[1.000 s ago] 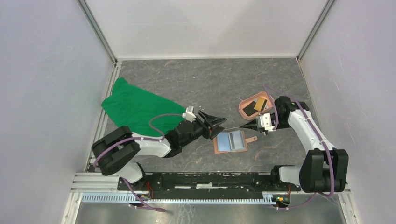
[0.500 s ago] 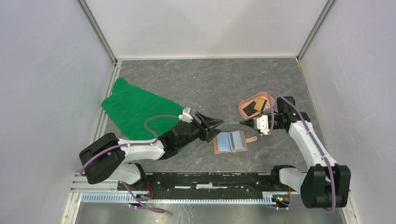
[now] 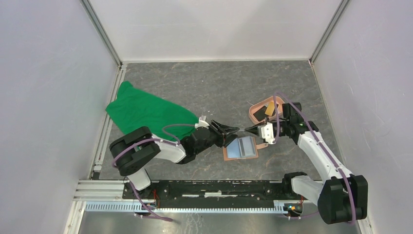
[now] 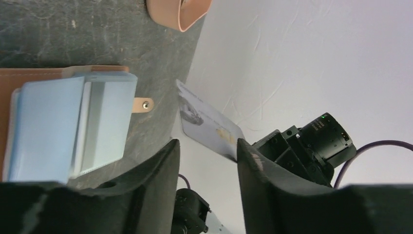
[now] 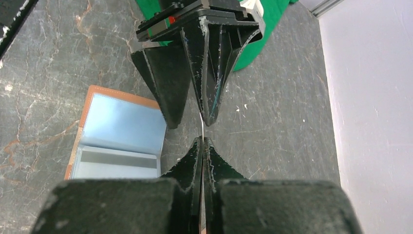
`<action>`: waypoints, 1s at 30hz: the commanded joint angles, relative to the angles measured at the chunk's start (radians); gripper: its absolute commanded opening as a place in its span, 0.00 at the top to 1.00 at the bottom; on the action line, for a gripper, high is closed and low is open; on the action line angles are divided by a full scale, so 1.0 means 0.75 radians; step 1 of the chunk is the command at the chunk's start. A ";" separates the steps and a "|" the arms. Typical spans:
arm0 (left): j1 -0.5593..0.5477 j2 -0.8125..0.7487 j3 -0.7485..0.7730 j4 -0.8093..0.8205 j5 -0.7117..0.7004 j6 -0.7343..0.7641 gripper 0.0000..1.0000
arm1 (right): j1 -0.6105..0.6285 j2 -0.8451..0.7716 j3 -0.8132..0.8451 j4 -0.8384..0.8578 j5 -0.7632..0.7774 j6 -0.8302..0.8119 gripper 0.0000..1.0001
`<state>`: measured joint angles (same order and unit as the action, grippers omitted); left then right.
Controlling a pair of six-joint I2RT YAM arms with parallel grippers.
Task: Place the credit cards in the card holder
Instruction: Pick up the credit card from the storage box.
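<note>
My right gripper [image 3: 247, 129] [image 5: 202, 140] is shut on a pale credit card [image 4: 209, 122], held on edge [image 5: 202, 127] above the table. My left gripper [image 3: 235, 130] [image 4: 207, 146] meets it tip to tip. Its jaws stand apart around the card's free end, and the card lies against one finger [image 5: 212, 102]. The card holder [image 3: 241, 147] [image 4: 73, 126] [image 5: 122, 131] lies open just below them, blue-grey pockets up. A dark card [image 3: 258, 111] and an orange card [image 3: 269, 105] lie in the pink tray [image 3: 252, 111].
A green cloth [image 3: 146, 112] is spread at the left, behind my left arm. The pink tray [image 4: 178, 9] sits right behind my right wrist. White walls enclose the table on three sides.
Both grippers have moved toward each other above the card holder. The card's free end now reaches between my left jaws, which have narrowed.
</note>
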<state>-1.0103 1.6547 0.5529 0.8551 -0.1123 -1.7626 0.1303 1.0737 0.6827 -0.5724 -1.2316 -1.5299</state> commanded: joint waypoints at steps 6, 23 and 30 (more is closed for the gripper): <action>0.025 0.082 -0.001 0.337 -0.021 -0.089 0.82 | 0.044 0.022 0.013 -0.137 0.036 -0.265 0.99; 0.331 -0.290 -0.185 0.110 0.598 1.195 0.98 | -0.090 0.232 0.419 -0.854 0.018 -0.432 0.02; 0.339 -0.406 -0.098 -0.298 0.932 1.617 0.98 | -0.047 0.023 0.133 0.035 0.350 0.842 0.02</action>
<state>-0.7586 1.3533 0.4381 0.7986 0.3702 -0.8387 0.0704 1.2045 0.9165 -0.9627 -1.1580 -1.5291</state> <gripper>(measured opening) 0.032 0.979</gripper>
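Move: The credit card hangs in the air between the hands, clamped in the right fingers and edging in between the left hand's open ones: its middle is about 3 cm to the left hand's right, level with it. The left fingers, which are to receive it, are some 5 cm to the right hand's left. From the left hand, the open card holder lies about 7 cm back, 3 cm right and 13 cm below, and the storage box 8 cm ahead, 15 cm right. The card is handed over in mid-air: the left fingers close and pinch its near edge, rising about 2 cm, and the right fingers, dipping and easing back about 2 cm, then open wide and let go. The left hand carries it off some 7 cm to the left, rolling about 50 degrees clockwise as seen along its fingers, while the emptied right hand moves up, forward and to the right by a couple of centimetres each. ##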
